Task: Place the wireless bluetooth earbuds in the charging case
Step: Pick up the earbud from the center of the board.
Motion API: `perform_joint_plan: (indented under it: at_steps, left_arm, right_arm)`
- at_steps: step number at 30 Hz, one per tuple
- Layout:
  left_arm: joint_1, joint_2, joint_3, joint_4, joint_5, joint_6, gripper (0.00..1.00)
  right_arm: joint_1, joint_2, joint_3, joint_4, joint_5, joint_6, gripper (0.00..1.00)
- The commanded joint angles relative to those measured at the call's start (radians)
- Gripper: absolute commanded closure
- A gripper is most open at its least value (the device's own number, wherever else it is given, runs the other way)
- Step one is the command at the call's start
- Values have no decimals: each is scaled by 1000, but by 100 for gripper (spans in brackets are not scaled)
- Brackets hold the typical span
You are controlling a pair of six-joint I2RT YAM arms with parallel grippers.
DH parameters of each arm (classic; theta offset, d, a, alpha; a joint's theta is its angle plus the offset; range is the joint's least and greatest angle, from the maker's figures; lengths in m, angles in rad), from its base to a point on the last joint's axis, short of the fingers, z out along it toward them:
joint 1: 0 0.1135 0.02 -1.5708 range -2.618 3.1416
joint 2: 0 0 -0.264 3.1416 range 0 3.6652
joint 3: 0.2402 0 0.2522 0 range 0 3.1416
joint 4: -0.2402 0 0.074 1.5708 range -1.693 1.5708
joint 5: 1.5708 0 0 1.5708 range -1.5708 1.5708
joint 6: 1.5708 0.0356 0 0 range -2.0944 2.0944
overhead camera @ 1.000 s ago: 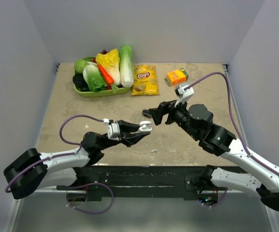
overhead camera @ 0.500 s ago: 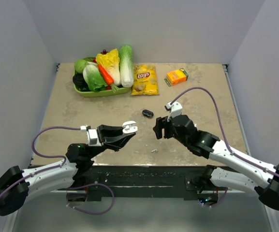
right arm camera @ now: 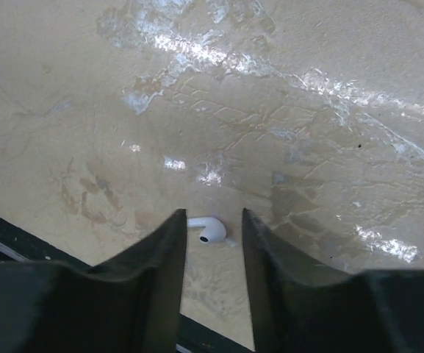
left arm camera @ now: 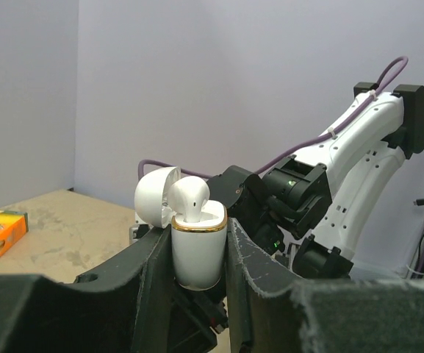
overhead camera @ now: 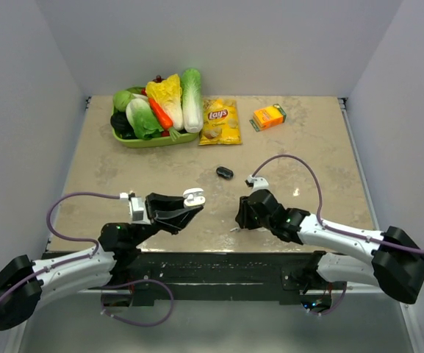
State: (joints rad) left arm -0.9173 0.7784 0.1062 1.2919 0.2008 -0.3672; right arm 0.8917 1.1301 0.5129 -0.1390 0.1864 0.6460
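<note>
The earbuds here are white. One earbud [left arm camera: 189, 197] stands in the white, gold-rimmed charging case [left arm camera: 197, 254], whose lid [left arm camera: 155, 195] is flipped back. My left gripper [left arm camera: 198, 232] is shut on the case and holds it upright above the near table; the top view shows the case [overhead camera: 194, 195] at its fingertips. The other earbud [right arm camera: 210, 230] lies on the table close to the near edge. My right gripper [right arm camera: 213, 217] is down over it, open, with its fingertips still short of it. Seen from the wrist, the left finger is close to the stem and the right one stands apart. From above, that earbud [overhead camera: 234, 229] is a tiny speck by the right gripper [overhead camera: 239, 220].
A green tray [overhead camera: 147, 142] of toy vegetables sits at the back left. Beside it lie a yellow chips bag [overhead camera: 220, 121] and an orange box [overhead camera: 268, 117]. A small black oval object [overhead camera: 224, 173] lies mid-table. The black rail [overhead camera: 197, 261] runs along the near edge.
My right arm has come down and back toward the near edge, bringing its fingers close above the loose earbud while the jaws narrowed. My left arm drew back and left with the case.
</note>
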Motion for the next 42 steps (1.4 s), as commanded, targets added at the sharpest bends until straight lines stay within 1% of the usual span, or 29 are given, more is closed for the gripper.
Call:
perform_joint_plan:
  at_steps: [1, 2, 3, 4, 5, 8, 12, 20, 26, 31, 37, 39, 40, 41, 42]
  left_arm:
    - [-12, 10, -8, 162, -8, -19, 100]
    - [-15, 9, -8, 162, -6, -18, 100]
    - [-18, 10, -13, 162, -9, -18, 100]
    - [-22, 9, -14, 161, -11, -16, 100]
    - [-23, 9, -16, 161, -14, -13, 100]
    - [-28, 15, -23, 162, -24, -12, 100]
    - [-35, 25, -31, 170, -37, -13, 100]
    - [-48, 18, -31, 147, -41, -6, 100]
    - [-49, 5, -40, 139, -44, 4, 100]
    - [-51, 7, -42, 133, -43, 4, 100]
    - [-51, 5, -45, 135, -43, 2, 100]
    - [-51, 5, -46, 135, -43, 2, 100]
    - [-51, 2, -48, 135, -43, 2, 100]
    - [-52, 1, -46, 133, -44, 4, 100]
    - [-52, -2, -46, 130, -44, 5, 100]
  right_arm:
    - [12, -21, -36, 88, -13, 81, 73]
    - [13, -29, -43, 82, -7, 75, 86]
    - [21, -41, -54, 66, -1, 69, 94]
    - [24, -47, -62, 59, 1, 63, 99]
    - [29, -53, -71, 59, -1, 60, 100]
    - [46, -46, -112, 78, -22, 58, 100]
    - [55, -26, -99, 72, -12, 57, 100]
    - [55, 78, -63, 45, 31, 98, 100]
    - [55, 103, -76, 90, 18, 122, 100]
    - [55, 157, -68, 111, 13, 124, 100]
    - [55, 218, -27, 134, 28, 113, 100]
    - [53, 224, -1, 107, 45, 110, 100]
    - [55, 211, 9, 90, 77, 112, 99]
    - [53, 194, 18, 73, 96, 115, 96]
    - [53, 172, 19, 38, 114, 122, 91]
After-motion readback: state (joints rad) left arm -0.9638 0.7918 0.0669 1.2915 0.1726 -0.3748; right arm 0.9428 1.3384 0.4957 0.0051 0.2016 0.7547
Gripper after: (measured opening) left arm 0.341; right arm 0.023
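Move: The earbud lies flat on the board under the right fingertips, about 2 cm back, 1 cm left and 5 cm below the hand. The black case is its nearest neighbour, roughly 15 cm ahead of this hand, 4 cm left and 4 cm below. From the left hand, the same earbud lies some 4 cm ahead, 11 cm to the right and 28 cm lower. Down about 4.5 cm and back 3 cm, the half-open right fingers shut fully without the earbud between them. Then, staying low over the board, they slide left and forward about 2.5 cm each way with the tips closed, pushing along the earbud's side. The left hand keeps the white case pinched and sinks about 2 cm. ##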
